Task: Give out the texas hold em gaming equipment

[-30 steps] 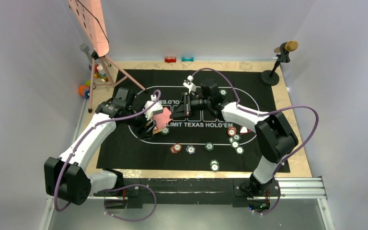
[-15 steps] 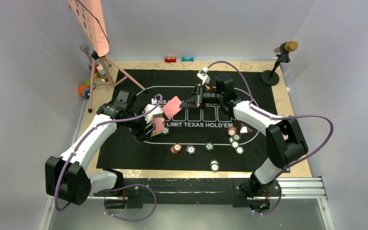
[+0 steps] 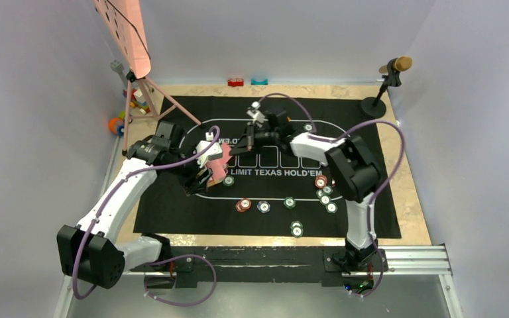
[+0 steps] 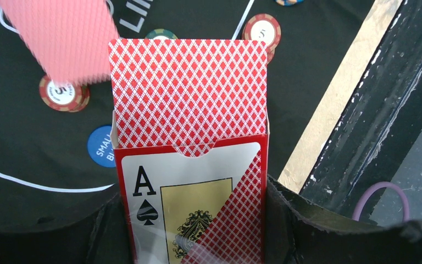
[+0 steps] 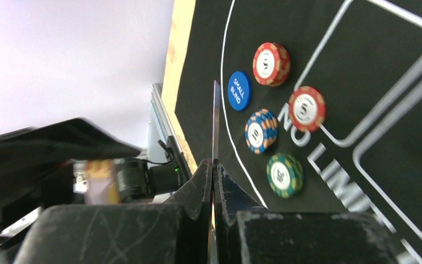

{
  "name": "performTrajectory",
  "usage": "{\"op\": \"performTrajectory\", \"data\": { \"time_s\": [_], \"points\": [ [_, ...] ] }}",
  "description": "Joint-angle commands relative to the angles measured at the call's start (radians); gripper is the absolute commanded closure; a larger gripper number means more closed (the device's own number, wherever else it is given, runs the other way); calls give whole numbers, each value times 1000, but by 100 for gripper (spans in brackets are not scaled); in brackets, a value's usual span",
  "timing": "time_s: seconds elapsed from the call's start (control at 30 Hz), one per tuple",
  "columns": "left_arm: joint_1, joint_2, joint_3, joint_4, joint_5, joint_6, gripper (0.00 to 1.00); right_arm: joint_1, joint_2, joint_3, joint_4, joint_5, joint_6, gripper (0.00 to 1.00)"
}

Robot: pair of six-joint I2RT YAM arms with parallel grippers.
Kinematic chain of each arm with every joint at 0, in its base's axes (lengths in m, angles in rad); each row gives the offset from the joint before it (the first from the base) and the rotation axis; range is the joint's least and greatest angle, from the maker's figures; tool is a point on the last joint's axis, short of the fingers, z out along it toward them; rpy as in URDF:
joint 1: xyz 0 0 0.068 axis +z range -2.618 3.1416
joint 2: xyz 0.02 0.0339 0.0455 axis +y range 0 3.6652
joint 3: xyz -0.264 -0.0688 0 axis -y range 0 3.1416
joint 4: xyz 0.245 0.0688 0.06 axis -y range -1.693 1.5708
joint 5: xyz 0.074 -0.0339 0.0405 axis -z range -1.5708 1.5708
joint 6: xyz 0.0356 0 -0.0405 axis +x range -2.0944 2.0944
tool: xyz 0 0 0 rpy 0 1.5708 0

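My left gripper [image 3: 207,169] is shut on an open red card box [image 4: 191,203] with an ace of spades on its front. The red-backed deck [image 4: 189,92] sticks out of the box top. My right gripper [image 5: 213,165] is shut on a single playing card [image 5: 216,118], seen edge-on there and as a blurred pink back [image 4: 60,38] in the left wrist view. That gripper [image 3: 237,148] hovers just right of the box. Chips [image 3: 263,206] lie across the mat, and more chips [image 5: 271,64] sit near the blue small blind disc [image 5: 238,90].
The black Texas Hold'em mat [image 3: 371,165] covers most of the table. A pink stand on a tripod [image 3: 139,86] rises at the back left, with toy blocks [image 3: 124,114] beside it. A microphone stand [image 3: 386,86] is at the back right. Two small blocks [image 3: 246,82] lie at the far edge.
My right gripper shut on a card at the deck, drew it off to the right, then swung back left beside the box. The left arm barely moved.
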Motion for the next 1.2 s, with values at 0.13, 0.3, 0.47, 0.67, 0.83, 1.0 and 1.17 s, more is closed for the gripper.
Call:
{"op": "performTrajectory", "data": {
  "time_s": [0.13, 0.3, 0.47, 0.67, 0.83, 1.0, 1.17],
  "points": [
    [6, -33, 81, -41, 57, -28, 63, 148, 192, 248, -6, 51, 5, 100],
    [6, -40, 55, -37, 35, -26, 65, 182, 251, 276, -16, 89, 9, 100],
    [6, -43, 41, -16, 31, -36, 70, 201, 274, 267, -6, 131, 7, 100],
    [6, -45, 36, -11, 28, -37, 73, 202, 238, 245, -42, 158, -43, 71],
    [6, -57, 14, 9, 20, -46, 80, 201, 132, 205, -105, 187, -118, 31],
    [6, -67, 5, 20, 18, -49, 89, 186, -5, 99, -132, 238, -172, 13],
    [6, -58, 3, 24, 19, -45, 93, 132, -165, -56, -97, 229, -191, 10]
  ]
}}
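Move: The card pinched in the right hand is bound for the small blind button, about 12 cm to this hand's left, 6 cm back and 8 cm below. At that height, the red chip stack lies roughly 8 cm left and 1 back, the blue chip stack 6 left and 6 back, and the lone red chip 3 left and 2 back. From the left hand, holding the card box, the button is some 6 cm ahead, 1 left and 8 below. The right hand's shut fingers keep their pinch on the card as it swings about 9 cm left and slightly back towards the small blind button, sinking some 7 cm in all. Low over the mat they open almost fully and let go of the card, then the hand backs off up about 7 cm and right. The left hand keeps holding the card box almost still. ##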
